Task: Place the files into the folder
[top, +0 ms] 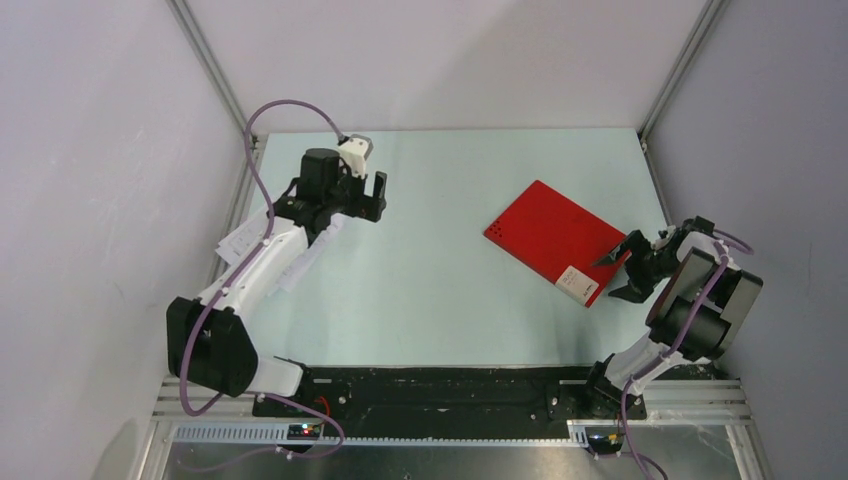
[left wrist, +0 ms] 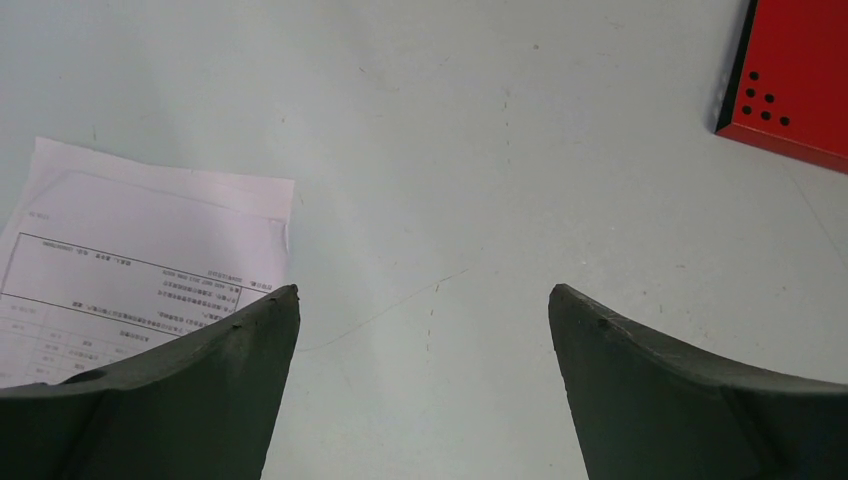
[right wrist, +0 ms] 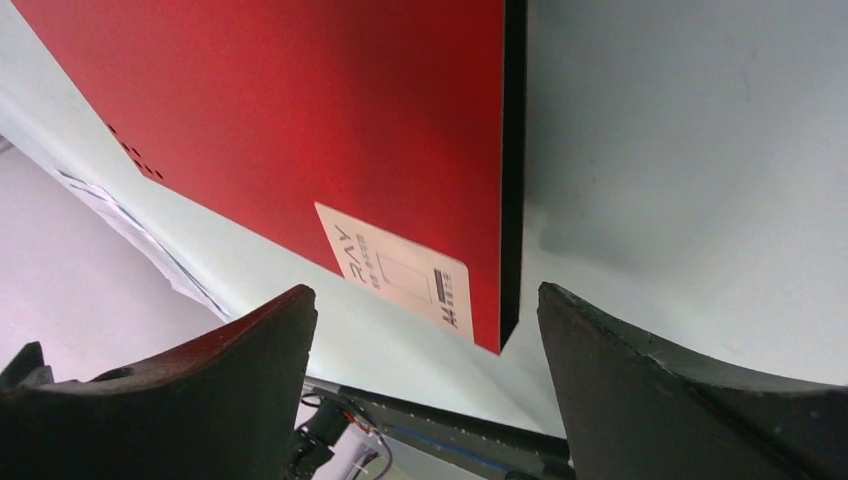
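Note:
The folder (top: 548, 235) lies closed on the right half of the table, red side up, its white label (top: 578, 283) at the near corner. In the right wrist view the folder (right wrist: 300, 120) fills the top, and its labelled corner and black edge reach in between the jaws without touching them. My right gripper (top: 612, 278) (right wrist: 425, 292) is open around that corner. The files (top: 243, 243), white printed sheets, lie at the left edge, partly hidden under my left arm. One sheet of the files (left wrist: 150, 250) shows beside the left finger. My left gripper (top: 362, 202) (left wrist: 423, 290) hangs open over bare table, holding nothing.
Grey walls and aluminium frame posts (top: 210, 60) close in the table on three sides. A black rail (top: 450, 385) with the arm bases runs along the near edge. The folder's far corner with small holes (left wrist: 790, 80) shows at the top right of the left wrist view.

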Robot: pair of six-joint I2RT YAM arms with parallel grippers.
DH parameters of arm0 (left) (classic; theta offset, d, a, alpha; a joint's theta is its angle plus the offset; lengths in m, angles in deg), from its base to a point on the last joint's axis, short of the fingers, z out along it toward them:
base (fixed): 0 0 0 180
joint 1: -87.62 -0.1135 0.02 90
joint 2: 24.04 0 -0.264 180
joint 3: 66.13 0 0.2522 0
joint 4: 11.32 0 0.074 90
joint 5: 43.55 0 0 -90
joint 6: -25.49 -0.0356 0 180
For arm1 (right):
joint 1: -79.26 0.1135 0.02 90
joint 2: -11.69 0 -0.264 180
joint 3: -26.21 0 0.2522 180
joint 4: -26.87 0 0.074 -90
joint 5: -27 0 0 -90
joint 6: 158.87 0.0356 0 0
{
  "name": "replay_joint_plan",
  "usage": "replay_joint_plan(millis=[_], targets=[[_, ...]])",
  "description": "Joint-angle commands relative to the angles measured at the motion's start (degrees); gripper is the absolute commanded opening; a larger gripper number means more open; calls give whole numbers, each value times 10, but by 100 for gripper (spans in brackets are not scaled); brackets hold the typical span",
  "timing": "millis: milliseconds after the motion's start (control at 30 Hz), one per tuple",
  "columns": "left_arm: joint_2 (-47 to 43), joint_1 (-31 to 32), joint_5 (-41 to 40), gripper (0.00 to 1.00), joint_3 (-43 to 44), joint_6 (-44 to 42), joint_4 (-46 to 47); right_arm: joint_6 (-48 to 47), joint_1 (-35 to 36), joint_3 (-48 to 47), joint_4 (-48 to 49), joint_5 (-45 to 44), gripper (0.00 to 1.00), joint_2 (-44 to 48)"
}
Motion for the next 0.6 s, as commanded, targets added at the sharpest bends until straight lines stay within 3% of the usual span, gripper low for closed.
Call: replay_joint_plan(millis=[0,133,267,567], targets=[[8,4,-4,99,41,-33,-25,30,-4,-4,59,39,84,-26],[21,5,-9,98,64,-44,-42,37,-5,-4,101,76,78,-48],[30,8,-16,98,80,-53,-52,20,-4,-4,149,144,64,-63],[42,14,-17,98,88,-70,-61,46,40,-10,277,225,58,-95]])
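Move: Some 10 cm ahead of the right hand and 11 cm to its left lies the middle of the red folder, about 4 cm lower; its short right-hand side runs close by the open fingers. The folder's white label sits roughly 6 cm left of this hand, 1 cm back and 3 cm lower. From the left hand the folder's middle is about 40 cm to the right, 3 cm back and 18 cm below. Sweeping forward about 6 cm, almost level after a slight dip, the right hand brings its nearer finger against the folder's short right-hand side and pushes the folder along the table. Its fingers draw partly together and the wrist tilts up some 15 to 20 degrees, so they point more forward, the other finger over the folder's edge. ##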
